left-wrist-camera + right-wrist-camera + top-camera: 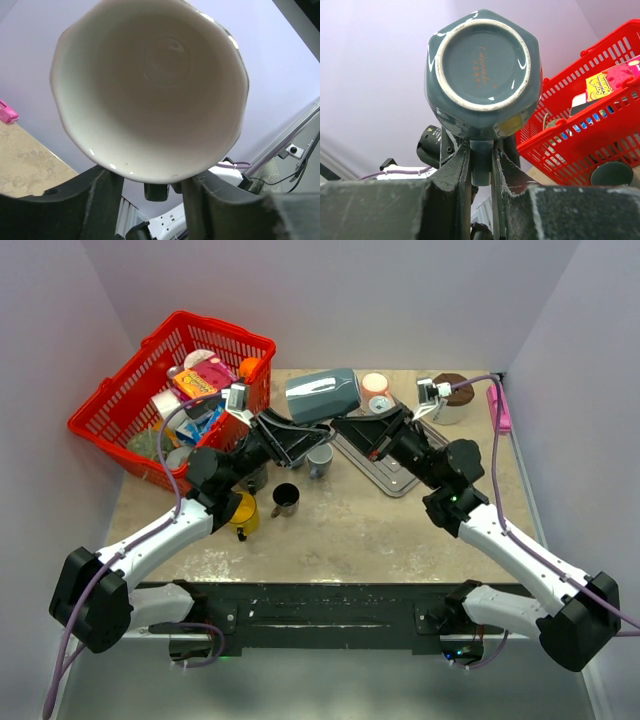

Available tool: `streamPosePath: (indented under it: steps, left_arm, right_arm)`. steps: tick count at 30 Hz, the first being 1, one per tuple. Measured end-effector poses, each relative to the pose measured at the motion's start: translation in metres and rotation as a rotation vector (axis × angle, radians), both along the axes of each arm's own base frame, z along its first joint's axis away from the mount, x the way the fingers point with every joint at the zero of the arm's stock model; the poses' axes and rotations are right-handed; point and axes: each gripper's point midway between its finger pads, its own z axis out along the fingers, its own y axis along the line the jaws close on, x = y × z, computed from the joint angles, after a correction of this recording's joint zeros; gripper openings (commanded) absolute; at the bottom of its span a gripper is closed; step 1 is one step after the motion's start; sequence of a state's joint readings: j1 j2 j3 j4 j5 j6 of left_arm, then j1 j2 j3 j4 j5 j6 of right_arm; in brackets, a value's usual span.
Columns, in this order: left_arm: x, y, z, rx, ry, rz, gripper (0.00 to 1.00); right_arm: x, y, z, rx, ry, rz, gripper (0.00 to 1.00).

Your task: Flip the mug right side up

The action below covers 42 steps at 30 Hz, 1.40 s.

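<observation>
The mug (322,395) is grey-teal outside and white inside, and it hangs on its side above the back of the table. My right gripper (368,430) is shut on its handle (481,165), and the right wrist view faces the mug's base (482,65). In the left wrist view the white mouth (150,85) fills the frame. My left gripper (152,192) sits under the mouth end, jaws apart. A dark piece shows in the gap between them, clear of both fingers.
A red basket (110,405) full of packets stands at the back left. Under the arms are a yellow mug (243,512), a dark cup (285,500) and a small grey mug (320,458). A metal tray (385,468) and a brown-lidded tub (455,395) lie at the back right.
</observation>
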State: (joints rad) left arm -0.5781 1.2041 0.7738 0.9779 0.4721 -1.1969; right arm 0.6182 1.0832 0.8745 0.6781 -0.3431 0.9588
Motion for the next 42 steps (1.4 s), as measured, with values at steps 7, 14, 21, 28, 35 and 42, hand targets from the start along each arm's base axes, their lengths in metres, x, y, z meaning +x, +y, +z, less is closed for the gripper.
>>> streamPosePath:
  steps: [7,14,21,28,35,42]
  left_arm:
    - [0.000,0.001,0.001,-0.010,0.010,-0.003,0.00]
    - [0.004,0.001,-0.005,0.013,0.023,0.018,0.00]
    - [0.030,0.004,-0.050,0.218,0.137,0.165,0.00]
    - [0.045,0.020,-0.106,0.508,0.203,0.299,0.00]
    - [0.034,0.035,-0.169,0.794,0.261,0.340,0.00]
    - [0.007,0.026,-0.225,1.060,0.265,0.289,0.00]
  right_arm:
    - [0.004,0.002,-0.002,-0.001,0.003,-0.027,0.00]
    - [0.007,0.002,-0.007,-0.034,-0.004,-0.056,0.75]
    - [0.021,0.000,-0.042,-0.281,0.020,-0.148,0.99]
    - [0.038,-0.038,-0.084,-0.502,0.138,-0.358,0.99]
    - [0.050,-0.109,-0.140,-0.700,0.384,-0.681,0.99]
    - [0.050,-0.148,-0.170,-0.831,0.503,-0.846,0.99]
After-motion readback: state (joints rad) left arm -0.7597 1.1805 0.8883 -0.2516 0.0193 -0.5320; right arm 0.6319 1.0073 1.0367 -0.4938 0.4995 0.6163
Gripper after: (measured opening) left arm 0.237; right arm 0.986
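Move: The big grey mug lies on its side above and beyond my two gripper tips. Its middle is about 5 cm ahead of my left hand and 4 cm higher, and my right hand, which holds its handle, has it about 5 cm ahead, 1 cm left and 4 cm up. Some 35 cm below my left hand stand the small blue-grey mug, roughly 18 cm ahead and 1 cm left, and the brown mug, 7 cm ahead and 9 cm left. I shut my left fingers the rest of the way on the mug's handle while my right hand keeps its pinch, then open the right wide to let go. My left hand carries the mug about 22 cm down, bowing forward and back, and rolls some 60 degrees so the fingers tip from up to down. My empty right hand drops and draws off right, its fingers turning down towards the table. ##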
